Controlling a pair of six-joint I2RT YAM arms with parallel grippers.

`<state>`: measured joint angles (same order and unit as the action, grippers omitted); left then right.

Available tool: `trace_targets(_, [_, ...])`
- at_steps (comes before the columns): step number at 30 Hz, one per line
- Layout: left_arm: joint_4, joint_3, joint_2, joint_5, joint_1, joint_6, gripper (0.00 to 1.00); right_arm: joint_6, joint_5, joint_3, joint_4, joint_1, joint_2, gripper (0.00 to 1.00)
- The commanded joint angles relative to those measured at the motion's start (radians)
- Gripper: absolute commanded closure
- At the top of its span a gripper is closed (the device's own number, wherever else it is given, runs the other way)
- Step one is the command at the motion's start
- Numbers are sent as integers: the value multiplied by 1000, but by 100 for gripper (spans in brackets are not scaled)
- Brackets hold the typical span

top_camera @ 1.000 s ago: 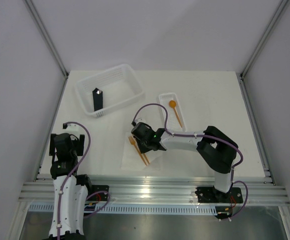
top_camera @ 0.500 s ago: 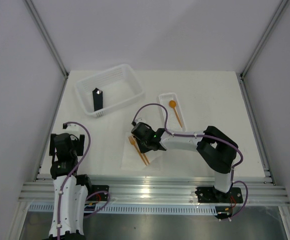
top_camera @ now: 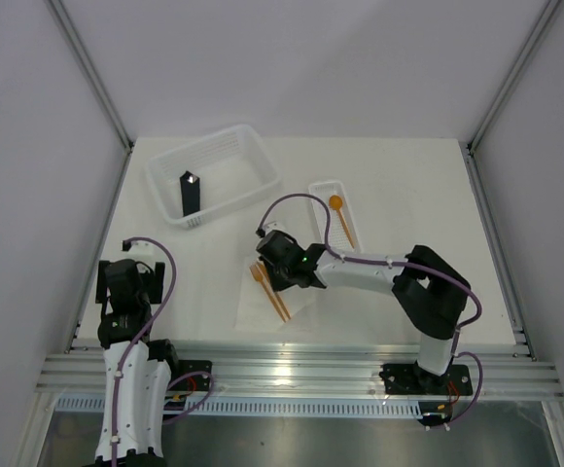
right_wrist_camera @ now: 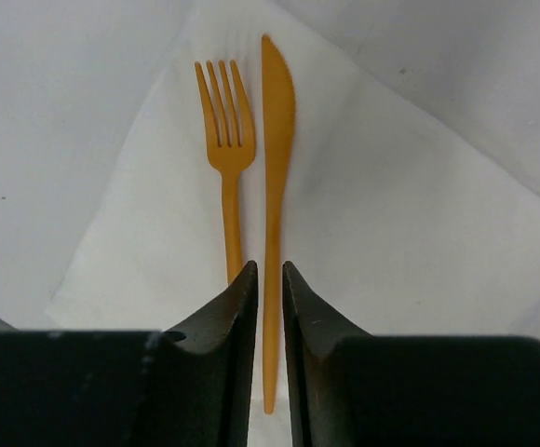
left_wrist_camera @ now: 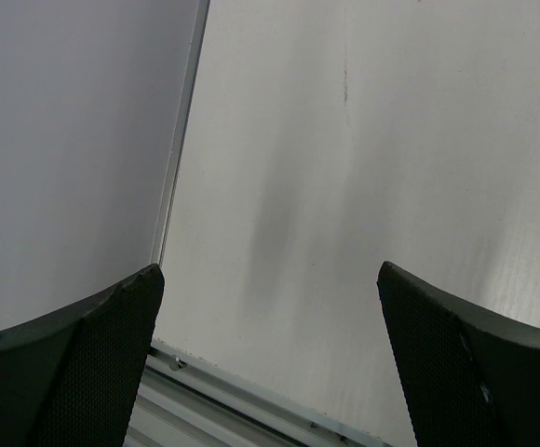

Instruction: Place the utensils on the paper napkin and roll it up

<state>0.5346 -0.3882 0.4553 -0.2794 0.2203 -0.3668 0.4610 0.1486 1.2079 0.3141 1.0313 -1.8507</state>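
An orange fork (right_wrist_camera: pixel 223 140) and an orange knife (right_wrist_camera: pixel 277 140) lie side by side on the white paper napkin (right_wrist_camera: pixel 391 233). My right gripper (right_wrist_camera: pixel 270 268) hovers over the knife's handle, its jaws slightly open with a gap on each side of the handle. From above, the right gripper (top_camera: pixel 274 277) sits at the napkin's (top_camera: pixel 261 316) far edge, by the fork (top_camera: pixel 258 275) and knife (top_camera: pixel 279 305). The orange spoon (top_camera: pixel 336 204) lies in a narrow white tray (top_camera: pixel 314 192). My left gripper (left_wrist_camera: pixel 270 270) is wide open over bare table at the left edge.
A large white slotted basket (top_camera: pixel 246 131) stands at the back left with a black upright block (top_camera: pixel 191 193) inside. The table's metal rail (left_wrist_camera: pixel 251 396) runs along the near edge under the left gripper (top_camera: pixel 128 275). Grey walls close in both sides.
The right gripper's jaws have parted a little, letting go of the knife, which now lies on the napkin. The right arm has drawn back slightly. The left arm is still.
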Motion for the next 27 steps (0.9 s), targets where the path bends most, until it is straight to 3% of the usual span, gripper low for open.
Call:
trace_targets(1, [-10,-5,-7,13,14,5,0,-38,5,56,-1,-60,128,81])
trace_targets(6, [-12,0,-7,19,16,2,1,-132,-53,38,-23,-308,239,82])
trace_targets(12, [-5,-17,37,52,14,-21,0,-212,-84,119,-1,-516,102,83])
trace_targets(20, [224,-296,49,252,13,-95,1,-306,-20,232,20,-562,-51,83])
trace_targets(27, [289,-287,5,462,13,-72,0,-334,106,304,42,-563,-162,79])
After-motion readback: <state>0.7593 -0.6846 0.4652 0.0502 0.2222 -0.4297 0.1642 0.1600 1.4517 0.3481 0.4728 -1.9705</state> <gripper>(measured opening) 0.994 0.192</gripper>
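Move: Ahead and to the right of the right hand lies the spoon, its middle about 18 cm farther out, 19 cm to the right and 3 cm lower, in the white tray, whose middle is some 18 cm ahead and 17 cm right. Already let go, the knife lies just below that hand and some 2 cm back, the fork beside it about 1 cm left and 2 cm back. From the left hand the spoon is about 15 cm ahead and 57 cm right, some 9 cm lower. Leaving the knife and fork behind, the right hand arcs about 22 cm forward and 17 cm right towards the spoon, climbing some 11 cm and then sinking about 8 over the tray. It turns roughly 20 degrees clockwise, fingers still slightly open. Late on, the open left hand lifts about 8 cm and moves 5 cm right, also turning clockwise. ##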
